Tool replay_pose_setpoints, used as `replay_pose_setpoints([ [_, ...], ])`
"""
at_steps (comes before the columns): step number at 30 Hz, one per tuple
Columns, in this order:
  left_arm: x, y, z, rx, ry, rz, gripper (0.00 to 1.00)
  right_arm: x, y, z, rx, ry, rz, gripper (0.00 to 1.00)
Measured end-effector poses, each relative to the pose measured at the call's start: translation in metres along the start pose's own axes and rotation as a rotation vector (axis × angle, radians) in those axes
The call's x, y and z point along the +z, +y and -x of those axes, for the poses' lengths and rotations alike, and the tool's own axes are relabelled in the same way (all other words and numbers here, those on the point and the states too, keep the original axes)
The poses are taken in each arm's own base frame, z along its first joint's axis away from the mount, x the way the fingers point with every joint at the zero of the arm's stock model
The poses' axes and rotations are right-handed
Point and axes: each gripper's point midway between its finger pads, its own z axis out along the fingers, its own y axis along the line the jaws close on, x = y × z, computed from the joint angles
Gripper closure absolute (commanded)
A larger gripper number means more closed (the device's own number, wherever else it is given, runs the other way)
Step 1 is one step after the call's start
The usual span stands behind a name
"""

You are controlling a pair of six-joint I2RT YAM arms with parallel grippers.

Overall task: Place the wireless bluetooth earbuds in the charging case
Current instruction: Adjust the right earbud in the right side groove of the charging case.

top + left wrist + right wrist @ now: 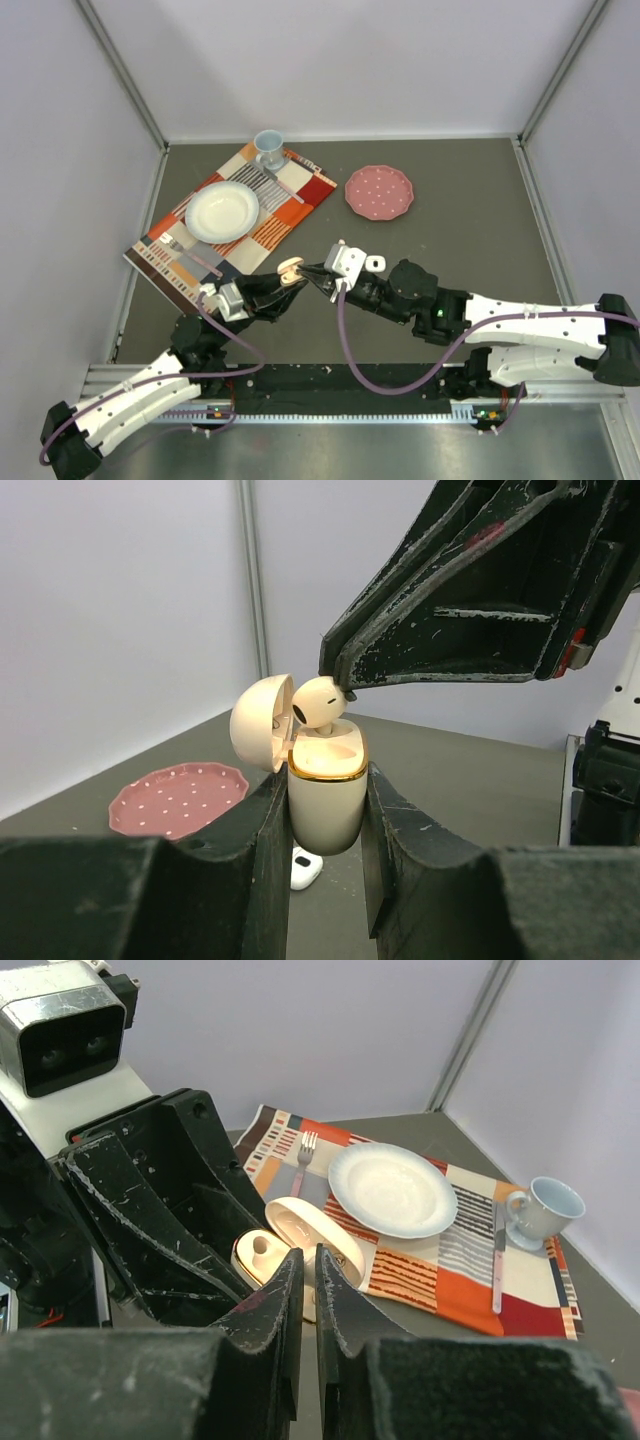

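My left gripper (326, 772) is shut on the body of a peach charging case (326, 800) with a gold rim, and holds it upright above the table with its lid (260, 723) swung open. A pale peach earbud (318, 702) sits tilted in the case's mouth, with its head above the rim. My right gripper (338, 685) is shut and its tips touch the earbud's upper side. Nothing shows between its fingers (290, 1280). In the right wrist view the earbud is hidden behind those fingers, and one bare socket of the case (257, 1250) shows. From above, the grippers meet at the case (289, 268).
A small white case (305, 868) lies on the table under the held one, also seen from above (375, 263). A pink dotted plate (379, 192) sits at the back. A striped placemat (300, 205) at the left carries a white plate (222, 211), a cup (268, 148) and cutlery.
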Motion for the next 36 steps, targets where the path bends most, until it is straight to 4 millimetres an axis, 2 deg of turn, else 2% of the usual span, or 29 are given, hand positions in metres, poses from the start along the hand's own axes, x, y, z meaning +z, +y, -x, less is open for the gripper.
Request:
replay_pose_setpoints([
  [10,-0.001,0.0,-0.006,-0.005,0.024,0.003,1.0,-0.001,-0.001,-0.006,-0.032,0.04,0.002,0.94],
  [13,-0.002,0.0,-0.006,-0.005,0.027,0.002,1.0,-0.002,0.0,-0.008,-0.058,0.051,0.018,0.91],
  [16,-0.003,-0.001,-0.007,-0.006,0.031,-0.002,1.0,-0.002,0.0,-0.009,-0.074,0.064,0.042,0.83],
  [23,-0.003,-0.002,-0.009,-0.007,0.04,-0.01,1.0,-0.003,0.003,-0.012,-0.078,0.081,0.091,0.8],
  [33,-0.004,-0.005,-0.013,-0.01,0.055,-0.024,1.0,-0.004,0.005,-0.017,-0.08,0.112,0.11,0.71],
  [36,-0.004,-0.006,-0.012,-0.009,0.053,-0.032,1.0,-0.004,0.006,-0.024,-0.082,0.137,0.114,0.72],
])
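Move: The right earbud sits upright on the charging case, roughly 1 cm ahead, 1 cm to the left and 1 cm below the right hand, whose nearly shut tips are at its upper edge. The case's middle is about 1 cm back, 2 cm left and 3 cm down; its open lid is some 2 cm ahead, 2 cm left and 2 cm down. From the left hand, gripping the case, the earbud is about 1 cm ahead and 3 cm above. Lower the right gripper about 2.5 cm, tipping its fingers some 10 degrees downward; once partway down, open them so the tips end either side of the earbud, close around its head. Keep the left grip on the charging case and let that hand sink about 1 cm too. ##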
